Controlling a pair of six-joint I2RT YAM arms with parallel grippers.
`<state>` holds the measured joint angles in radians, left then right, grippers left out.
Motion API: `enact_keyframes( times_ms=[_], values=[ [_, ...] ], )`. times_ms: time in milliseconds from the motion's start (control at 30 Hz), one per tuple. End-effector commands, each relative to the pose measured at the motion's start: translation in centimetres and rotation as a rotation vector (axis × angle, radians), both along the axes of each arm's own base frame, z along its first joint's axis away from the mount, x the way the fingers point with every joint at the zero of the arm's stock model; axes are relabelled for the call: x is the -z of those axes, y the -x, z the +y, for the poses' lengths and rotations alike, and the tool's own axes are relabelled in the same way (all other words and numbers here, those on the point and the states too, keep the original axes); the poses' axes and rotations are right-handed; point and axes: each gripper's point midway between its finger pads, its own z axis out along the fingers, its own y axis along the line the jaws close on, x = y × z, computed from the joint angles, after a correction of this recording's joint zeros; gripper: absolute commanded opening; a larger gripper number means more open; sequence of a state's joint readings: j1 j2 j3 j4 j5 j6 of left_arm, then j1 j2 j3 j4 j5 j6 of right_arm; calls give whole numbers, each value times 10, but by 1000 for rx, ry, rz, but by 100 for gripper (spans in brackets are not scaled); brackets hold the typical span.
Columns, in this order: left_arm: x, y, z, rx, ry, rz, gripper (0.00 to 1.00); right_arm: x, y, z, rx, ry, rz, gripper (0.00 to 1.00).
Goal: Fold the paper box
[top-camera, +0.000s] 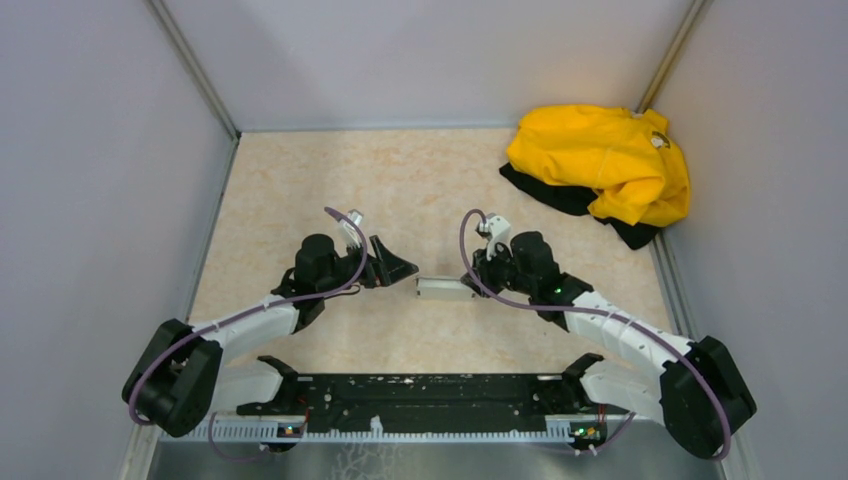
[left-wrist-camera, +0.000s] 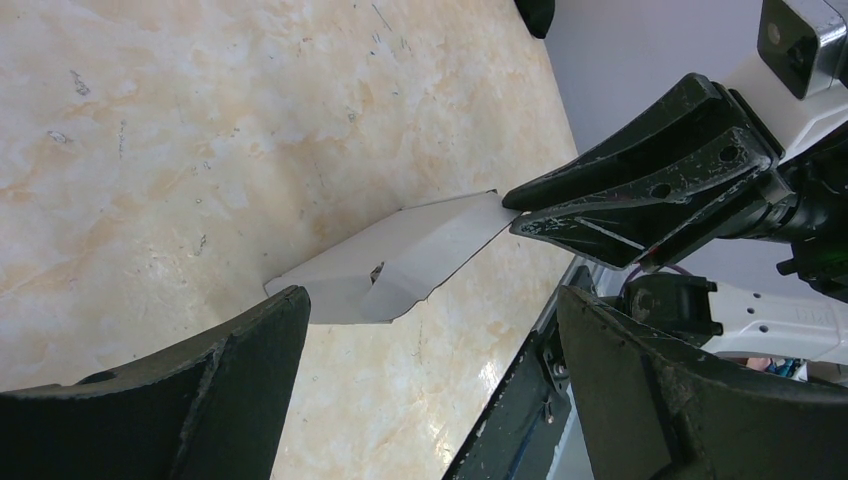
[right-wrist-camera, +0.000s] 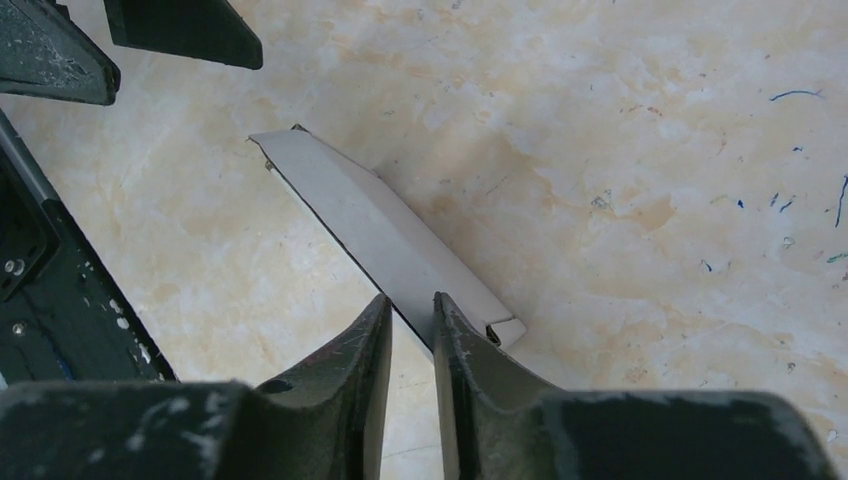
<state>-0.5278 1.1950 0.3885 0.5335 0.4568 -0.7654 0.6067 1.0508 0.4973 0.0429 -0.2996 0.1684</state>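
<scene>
The paper box (top-camera: 445,289) is a partly folded, pale grey-white strip of cardboard lying between the two arms at mid-table. My right gripper (top-camera: 480,283) is shut on its right end. In the right wrist view the box (right-wrist-camera: 380,225) runs up and left from the narrow gap between my fingertips (right-wrist-camera: 410,310). My left gripper (top-camera: 400,270) stands wide open just left of the box's free end, touching nothing. In the left wrist view the box (left-wrist-camera: 400,260) lies ahead of my open gripper (left-wrist-camera: 430,335), with the right gripper's fingers (left-wrist-camera: 640,195) pinching its far tip.
A yellow garment (top-camera: 605,160) lies over dark cloth at the back right corner. Grey walls close in the table on three sides. A black rail (top-camera: 420,395) runs along the near edge between the arm bases.
</scene>
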Motion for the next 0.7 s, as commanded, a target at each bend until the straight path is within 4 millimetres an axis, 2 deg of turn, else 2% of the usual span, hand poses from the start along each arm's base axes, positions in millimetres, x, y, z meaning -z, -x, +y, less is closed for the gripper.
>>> enact_keyframes(
  times_ms=[0,233,533,600,667],
  values=[
    [-10,-1,-4,22,14,-43,99,-10,-2,-2,24,-2,-37,26],
    [-17,-4,-4,21,3,-56,99,-45,-13,1,30,-26,-125,58],
    [-30,-4,-5,25,5,-69,99,-61,-25,4,15,11,-163,65],
    [-38,-2,-4,27,13,-73,99,-62,-33,5,40,23,-159,67],
    [-46,4,-2,32,24,-63,95,-53,-43,2,86,69,-116,66]
  ],
)
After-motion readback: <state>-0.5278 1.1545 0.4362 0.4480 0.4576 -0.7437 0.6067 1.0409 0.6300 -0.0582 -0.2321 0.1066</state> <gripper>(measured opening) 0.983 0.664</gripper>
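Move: The right gripper, nearly shut, has its fingertips at the near top edge of the closed paper box, close to its right end; the box's middle lies about 7 cm to the left, 1 cm ahead and 3 cm below. The wide-open left gripper waits about 19 cm to the left, 2 cm farther out and 3 cm higher. From the left gripper, the box's middle is some 11 cm to the right, 3 cm back and 6 cm below. Spread the right fingers from nearly shut to about two-thirds open, easing the hand barely a centimetre to the right as they part. Then lift it off the box's near top edge, about 4 cm up and 2 cm forward, the fingers tipping up slightly. Raise the wide-open left gripper some 1.5 cm near the end, touching nothing. ##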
